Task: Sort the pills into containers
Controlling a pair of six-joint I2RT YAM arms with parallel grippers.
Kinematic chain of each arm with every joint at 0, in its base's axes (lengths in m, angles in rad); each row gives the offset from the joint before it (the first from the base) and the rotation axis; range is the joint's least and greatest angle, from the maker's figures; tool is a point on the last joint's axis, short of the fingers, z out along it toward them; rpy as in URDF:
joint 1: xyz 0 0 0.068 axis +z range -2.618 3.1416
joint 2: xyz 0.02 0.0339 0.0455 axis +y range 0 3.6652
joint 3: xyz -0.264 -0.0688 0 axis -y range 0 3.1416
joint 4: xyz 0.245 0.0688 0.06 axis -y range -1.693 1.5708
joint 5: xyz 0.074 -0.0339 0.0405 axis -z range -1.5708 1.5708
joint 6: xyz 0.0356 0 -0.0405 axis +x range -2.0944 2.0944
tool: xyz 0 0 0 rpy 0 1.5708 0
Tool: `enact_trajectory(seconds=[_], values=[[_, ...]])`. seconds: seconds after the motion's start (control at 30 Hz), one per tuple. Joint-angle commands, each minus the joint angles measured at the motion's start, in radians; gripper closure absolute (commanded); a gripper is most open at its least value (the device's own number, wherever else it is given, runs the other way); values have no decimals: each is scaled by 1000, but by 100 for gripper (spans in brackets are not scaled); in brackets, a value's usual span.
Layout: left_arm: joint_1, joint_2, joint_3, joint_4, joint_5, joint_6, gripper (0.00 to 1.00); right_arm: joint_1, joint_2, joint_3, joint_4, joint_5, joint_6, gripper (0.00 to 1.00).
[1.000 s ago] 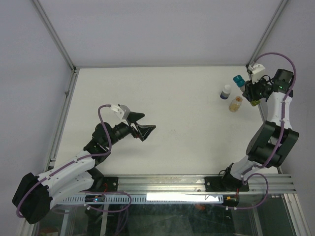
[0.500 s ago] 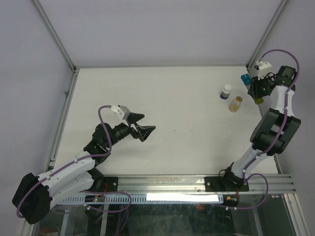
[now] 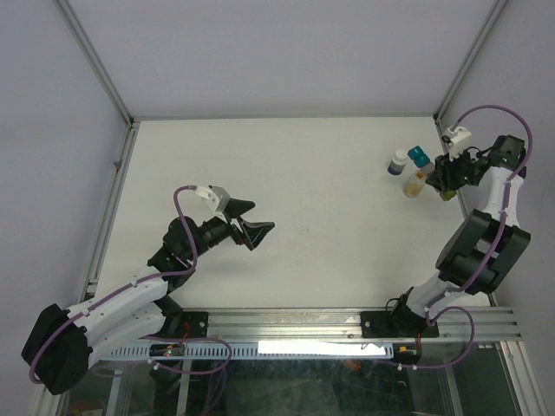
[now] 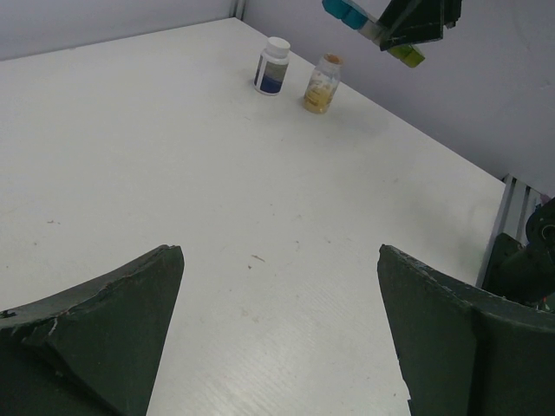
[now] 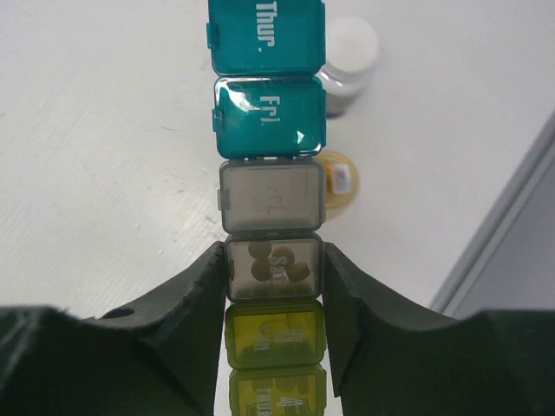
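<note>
My right gripper (image 5: pixel 274 269) is shut on the containers (image 5: pixel 270 208), a strip of joined cube compartments in teal, grey and yellow-green. The jaws clamp the grey cube that holds several brown pills. The strip hangs in the air over the table's far right corner (image 3: pixel 431 166) and shows in the left wrist view (image 4: pixel 373 22). The white-capped bottle (image 3: pixel 398 162) and the amber bottle (image 3: pixel 416 183) stand just below it. My left gripper (image 3: pixel 250 222) is open and empty, raised over the table's left middle.
The right table edge and metal frame rail (image 5: pixel 494 234) lie close beside the held strip. The enclosure's back wall and corner post (image 3: pixel 451 95) stand just behind the right arm. Both bottles also show in the left wrist view (image 4: pixel 273 66), (image 4: pixel 322 83).
My right gripper has swung with the strip, first back toward the corner, then down and left, so the strip now hangs over the two bottles. The left arm has not moved.
</note>
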Motion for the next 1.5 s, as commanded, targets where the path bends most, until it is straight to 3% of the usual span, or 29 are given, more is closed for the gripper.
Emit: enact_trajectory(seconds=[0.0, 0.13, 0.37, 0.7, 0.8, 0.93, 1.03, 1.27, 1.4, 1.47], values=[[2, 7, 18, 59, 37, -2, 3, 39, -16, -65, -137, -53, -226, 70], [2, 2, 17, 55, 40, -1, 3, 82, 60, -100, -87, 99, -242, 69], [3, -24, 6, 42, 33, -6, 3, 100, 174, -75, 132, 277, -85, 68], [3, -26, 5, 36, 33, -6, 3, 104, 307, 22, 206, 366, 23, 63], [3, -26, 7, 37, 37, -7, 3, 104, 318, 34, 214, 398, 61, 55], [3, -24, 16, 37, 46, -10, 3, 104, 287, 17, 199, 362, 65, 35], [2, -24, 24, 37, 54, -13, 3, 103, 240, 6, 177, 325, 69, 25], [2, -27, 72, 24, 80, -30, 2, 105, 62, 63, -35, 159, 28, 22], [22, -4, 150, 6, 106, -59, 1, 114, -44, 132, -144, 9, 105, 21], [54, 13, 214, -25, 128, -86, 1, 114, -110, 153, -118, -70, 217, 16]])
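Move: Below the right hand and slightly out to its right is the bare table spot for the held pill box, about 14 cm down, 3 cm ahead and 3 cm right. The amber pill bottle stands close to that spot, some 5 cm ahead of the hand and 1 cm right; the white bottle is about 12 cm ahead and 2 cm left. From the idle left hand the spot lies roughly 16 cm ahead and 40 cm right, 17 cm lower. Lowering the pill box, still pinched by its second grey compartment, the right hand swings a little left and back, then goes right and forward as it sinks, about 14 cm down in all, tipping some 20 degrees to lay the box flat beside the amber bottle. The fingers open wide and let go; the hand rises again, drawing left to about its starting height. Only at the end does the left hand lift some 3 cm. ##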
